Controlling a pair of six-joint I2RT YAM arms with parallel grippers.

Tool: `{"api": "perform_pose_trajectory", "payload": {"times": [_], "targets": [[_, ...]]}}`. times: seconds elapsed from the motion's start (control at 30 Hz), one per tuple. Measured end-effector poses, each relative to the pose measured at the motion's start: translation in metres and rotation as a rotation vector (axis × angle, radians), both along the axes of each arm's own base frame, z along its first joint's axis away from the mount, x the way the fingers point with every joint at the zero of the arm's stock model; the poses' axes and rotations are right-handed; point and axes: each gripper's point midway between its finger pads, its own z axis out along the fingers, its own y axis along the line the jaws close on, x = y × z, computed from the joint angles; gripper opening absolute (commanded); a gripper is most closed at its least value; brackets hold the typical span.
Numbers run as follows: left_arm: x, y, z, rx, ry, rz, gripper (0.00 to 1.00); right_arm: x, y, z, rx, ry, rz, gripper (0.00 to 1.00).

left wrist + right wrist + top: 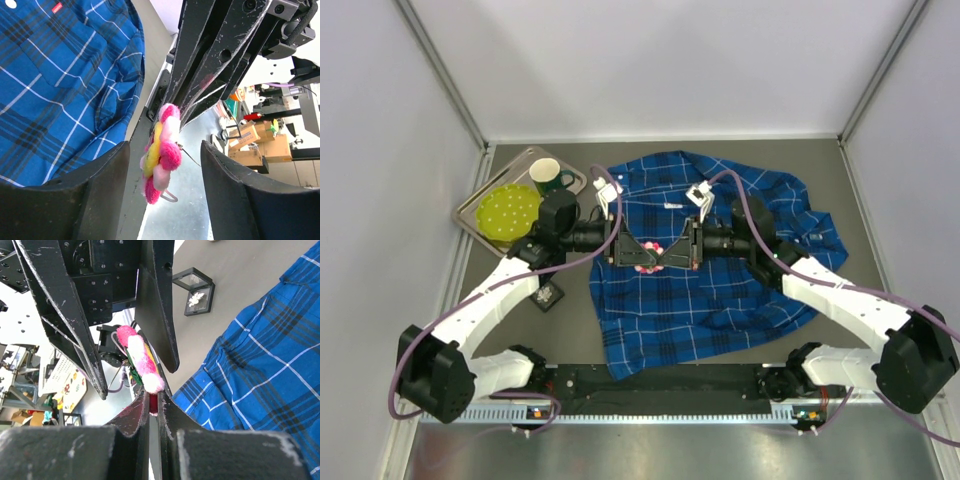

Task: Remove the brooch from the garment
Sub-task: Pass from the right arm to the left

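The brooch point(648, 256), a fluffy pink, white and yellow flower, hangs above the garment point(720, 290), a blue plaid shirt spread on the table. My right gripper point(154, 402) is shut on the brooch's point(140, 360) lower edge. From the opposite side my left gripper point(165, 148) stands open, one finger on either side of the brooch point(161, 145), with a gap on both sides. A thin pin or loop shows under the flower in the left wrist view. Both grippers meet over the shirt's left part, the left gripper point(630, 250) facing the right gripper point(672, 252).
A metal tray point(470, 215) at the back left holds a green dotted plate point(508, 212) and a green mug point(548, 178). A small black display box point(548, 297) lies left of the shirt, beside my left arm. White walls close in both sides.
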Motion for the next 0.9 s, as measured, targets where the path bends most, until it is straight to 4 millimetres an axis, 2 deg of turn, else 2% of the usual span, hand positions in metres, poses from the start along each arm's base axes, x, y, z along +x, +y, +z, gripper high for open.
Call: {"api": "perform_pose_trajectory", "payload": {"times": [0.13,0.33,0.47,0.63,0.7,0.8,0.9], "targets": [[-0.0018,-0.0005,0.0015,-0.011,0.008,-0.009,0.5,-0.0012,0.0003,-0.0002,0.001,0.005,0.007,0.0],[-0.0012,-0.0013,0.0035,-0.022,-0.001,-0.011,0.41,-0.0042,0.0017,-0.0012,0.005,0.024,0.026,0.0],[-0.0012,-0.0012,0.0014,-0.023,0.011,-0.007,0.23,-0.0062,0.0026,-0.0007,0.011,0.034,0.039,0.0],[0.0,-0.0006,0.0016,-0.028,0.01,-0.004,0.16,-0.006,0.0031,-0.0005,0.018,0.056,0.043,0.0],[0.0005,-0.0003,0.0013,-0.027,0.01,-0.001,0.16,-0.0056,0.0034,-0.0009,0.02,0.064,0.043,0.0],[0.0003,-0.0003,0.0011,-0.027,0.014,-0.001,0.21,-0.006,0.0035,-0.0009,0.021,0.069,0.044,0.0],[0.0003,-0.0002,0.0012,-0.028,0.016,0.0,0.17,-0.0059,0.0036,-0.0008,0.021,0.07,0.044,0.0]]}}
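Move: The brooch, held by one edge at the right fingertips, stands between the left hand's open fingers, its middle only about 1 cm to the right of that hand's point and level with it; from the right hand it is roughly 3 cm left. Some 20 cm below the left hand, the garment's middle lies about 14 cm right and 11 cm farther out, and the small glass case some 20 cm left and 5 cm farther out. Staying in place, the left hand shuts its fingers from about two-thirds open to a quarter, pinching the brooch from both sides; there they stop and the grip effort rises. The right hand keeps its shut hold on the edge petal, easing back only some half a centimetre and rolling about 5 degrees. ##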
